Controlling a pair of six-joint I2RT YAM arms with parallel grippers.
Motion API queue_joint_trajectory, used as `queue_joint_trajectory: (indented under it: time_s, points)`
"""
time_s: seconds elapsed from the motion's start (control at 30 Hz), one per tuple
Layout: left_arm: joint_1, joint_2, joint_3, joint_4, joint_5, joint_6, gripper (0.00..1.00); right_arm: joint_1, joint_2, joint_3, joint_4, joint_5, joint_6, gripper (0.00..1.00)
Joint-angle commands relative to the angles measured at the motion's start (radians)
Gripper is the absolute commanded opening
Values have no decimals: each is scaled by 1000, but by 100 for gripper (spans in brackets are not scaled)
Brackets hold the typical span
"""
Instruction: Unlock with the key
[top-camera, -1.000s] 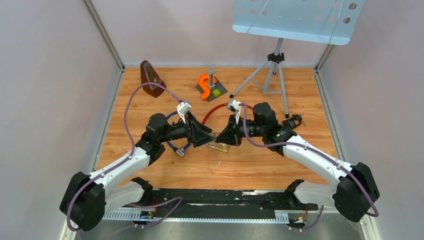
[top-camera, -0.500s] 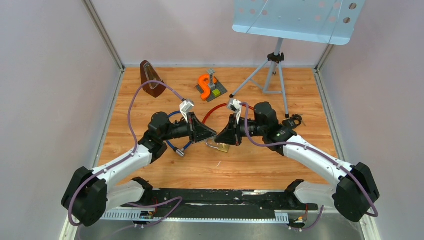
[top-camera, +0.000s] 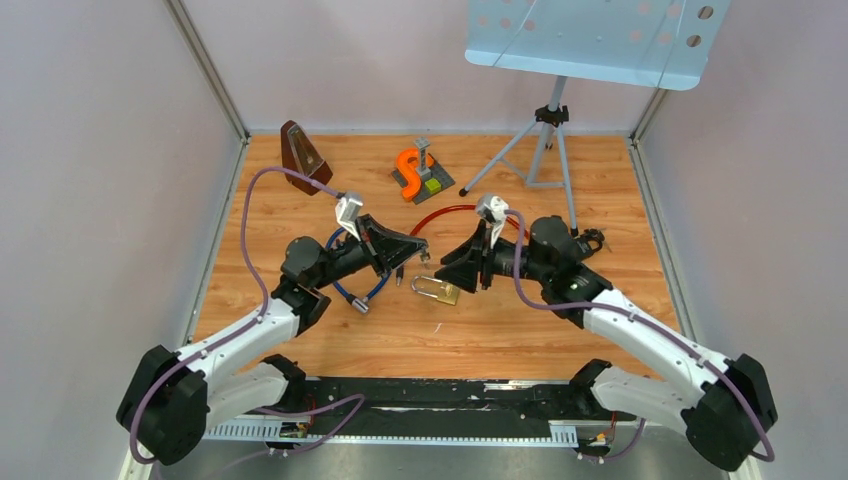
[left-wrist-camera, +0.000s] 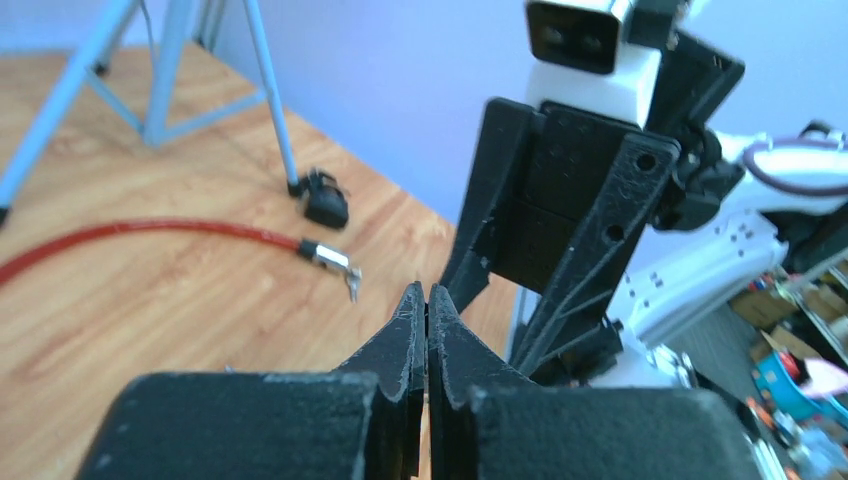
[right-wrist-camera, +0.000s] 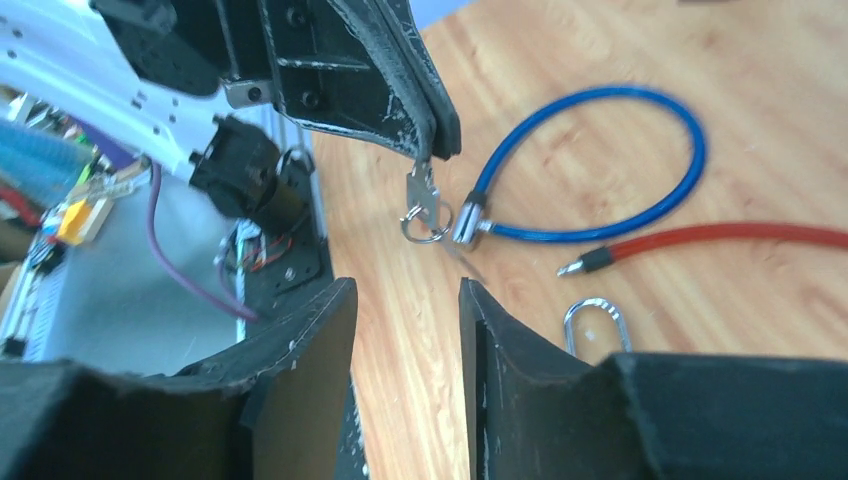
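Observation:
A brass padlock (top-camera: 438, 290) lies flat on the wooden table between the two arms; its steel shackle (right-wrist-camera: 597, 320) shows in the right wrist view. My left gripper (top-camera: 422, 248) hovers just left of and above it, shut on a small silver key (right-wrist-camera: 419, 193) that hangs from its fingertips (right-wrist-camera: 432, 140) with a key ring (right-wrist-camera: 425, 226) below. In the left wrist view the pads (left-wrist-camera: 410, 330) are pressed together and hide the key. My right gripper (right-wrist-camera: 410, 300) stands open and empty, right of the padlock (top-camera: 446, 272).
A blue cable lock (top-camera: 350, 287) lies under the left arm and a red cable (top-camera: 440, 213) curves behind the grippers. Farther back stand a brown metronome (top-camera: 303, 152), an orange S-shaped piece on a base (top-camera: 409, 172) and a music stand's tripod (top-camera: 545, 140).
My left gripper shut on the key and moved up. My right gripper opened, let go and moved up.

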Motion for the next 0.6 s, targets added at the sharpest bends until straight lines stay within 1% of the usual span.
queue_joint_trajectory:
  time_s: [0.0,0.1,0.17,0.27,0.33,0.47,0.57]
  points:
    - [-3,18,-10,295,-125,-35,0,-1,-120,-60,207,148,34,43]
    - [-3,82,17,400,-132,-84,0,-1,-159,-98,272,240,47,43]
    - [-2,134,35,481,-126,-148,0,-1,-170,-120,322,298,71,43]
    - [-2,224,52,650,-128,-275,0,-3,-163,-156,471,350,158,40]
    - [-7,259,69,707,-125,-323,0,-3,-142,-170,563,374,210,40]
    - [-28,275,95,723,-128,-331,0,-2,-90,-159,644,408,264,39]
    - [-34,271,97,724,-145,-343,0,-3,-68,-158,698,404,289,38]
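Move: The left fingers already hold the small keys, which hang about 3 cm below the hand point and 1 cm to its right. From the open right hand, the keys lie roughly 5 cm left, 2 cm ahead and 2 cm higher. The padlock lies on the table about 9 cm ahead of the right hand, 2 cm left and 22 cm below. The red cable's end lies some 10 cm ahead of the left hand, 4 cm left and 26 cm down. Upward together, away from the padlock and table: the left hand rises about 6.5 cm and drifts a little forward, still pinching the keys between shut fingers. The right hand rises some 7 cm and goes 5 cm forward, its empty fingers staying open near the keys. Both hands tip their fingers upward by roughly 20 degrees, the right also swinging clockwise about as much. ##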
